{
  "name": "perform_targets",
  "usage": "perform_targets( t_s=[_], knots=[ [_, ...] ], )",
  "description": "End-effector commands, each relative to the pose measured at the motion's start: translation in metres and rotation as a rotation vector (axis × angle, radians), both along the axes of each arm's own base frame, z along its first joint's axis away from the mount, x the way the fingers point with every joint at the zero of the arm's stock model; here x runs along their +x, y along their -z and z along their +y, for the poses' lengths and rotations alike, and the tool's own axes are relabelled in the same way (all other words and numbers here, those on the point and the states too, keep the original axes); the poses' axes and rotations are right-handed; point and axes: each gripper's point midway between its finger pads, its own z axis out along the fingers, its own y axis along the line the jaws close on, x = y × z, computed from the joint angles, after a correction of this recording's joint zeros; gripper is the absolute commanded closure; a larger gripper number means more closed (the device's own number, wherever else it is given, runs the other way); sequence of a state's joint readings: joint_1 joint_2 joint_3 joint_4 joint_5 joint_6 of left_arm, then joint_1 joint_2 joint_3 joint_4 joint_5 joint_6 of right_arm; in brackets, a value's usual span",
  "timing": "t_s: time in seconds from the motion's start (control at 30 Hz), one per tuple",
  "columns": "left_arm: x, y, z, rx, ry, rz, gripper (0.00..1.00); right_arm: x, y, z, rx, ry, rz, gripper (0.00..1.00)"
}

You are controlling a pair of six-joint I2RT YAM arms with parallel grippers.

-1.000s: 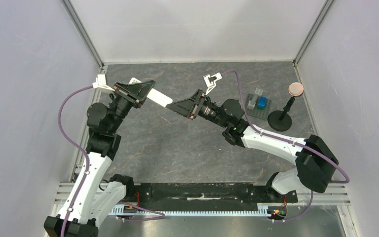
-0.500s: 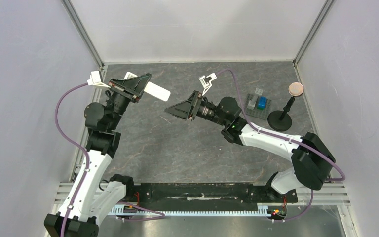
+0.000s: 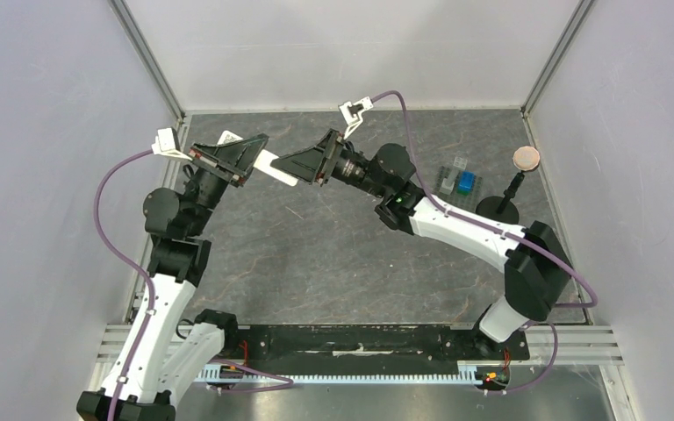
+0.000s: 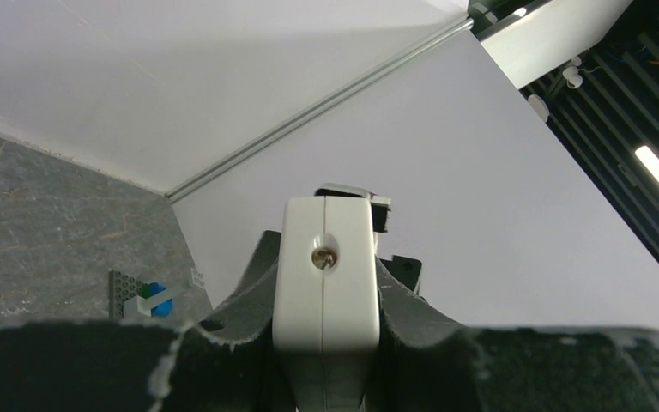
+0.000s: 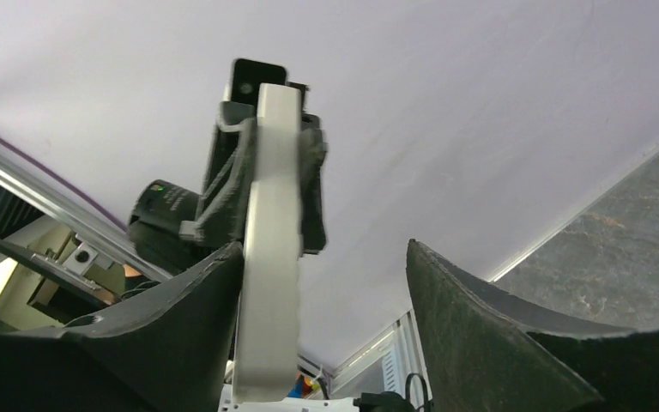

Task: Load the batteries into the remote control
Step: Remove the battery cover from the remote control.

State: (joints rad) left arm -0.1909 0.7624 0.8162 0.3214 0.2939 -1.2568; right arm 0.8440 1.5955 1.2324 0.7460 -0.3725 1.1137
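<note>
The slim white remote control point(image 3: 274, 167) is held in the air over the back left of the table, and my left gripper point(image 3: 253, 160) is shut on it. In the left wrist view its end point(image 4: 326, 275) faces the camera, pinched between both fingers of my left gripper point(image 4: 326, 257). My right gripper point(image 3: 286, 165) stands open at the remote's free end. In the right wrist view the remote point(image 5: 270, 257) lies edge-on against the left finger point(image 5: 180, 318) of my right gripper point(image 5: 324, 249), apart from the right finger point(image 5: 480, 326). The batteries are out of view.
Blue and grey blocks on a grey plate point(image 3: 456, 182) sit at the back right, also seen as the blocks point(image 4: 150, 296). A black stand with a round disc point(image 3: 509, 197) is beside them. Pale walls close in three sides.
My right gripper has opened wide and swung back and left, now straddling the remote's free end. My left gripper has carried the remote slightly left and back.
</note>
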Motion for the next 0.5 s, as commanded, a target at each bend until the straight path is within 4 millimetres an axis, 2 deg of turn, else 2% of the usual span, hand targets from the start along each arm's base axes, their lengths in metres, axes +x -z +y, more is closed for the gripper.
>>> perform_targets(
  t_s=[0.0,0.13,0.33,0.47],
  knots=[
    [-0.021,-0.036,-0.003,-0.010,0.051,-0.091,0.98,0.009,-0.003,0.009,-0.022,0.001,-0.012,0.32],
    [-0.019,-0.032,-0.002,-0.033,0.044,-0.088,0.98,0.005,0.003,0.014,-0.039,-0.032,0.002,0.45],
    [-0.018,-0.033,0.000,-0.040,0.032,-0.100,0.98,-0.006,0.017,0.011,-0.039,-0.080,0.020,0.76],
    [-0.014,-0.039,0.001,-0.024,0.017,-0.103,0.98,-0.018,0.029,0.005,-0.032,-0.124,0.009,0.87]
  ],
)
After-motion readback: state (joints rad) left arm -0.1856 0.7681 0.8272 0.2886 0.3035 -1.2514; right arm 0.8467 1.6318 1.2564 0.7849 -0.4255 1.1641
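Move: The remote control is already held in the left fingers. Its middle lies about 3 cm to the right of that hand, 2 cm back and 1 cm below. From the right hand, whose open fingers already straddle the near right part, the middle lies some 3 cm to the left and 1 cm ahead, at about the same height. Nothing else stands near either hand. Leftwards along the remote by only about 1 cm, the right hand settles while its fingers close from roughly three-quarters open to about a quarter. They pinch the free end between both pads. As they shut, the hand eases back about 1 cm and turns some 5 degrees counter-clockwise. The left hand stays nearly in place and keeps its grip. ##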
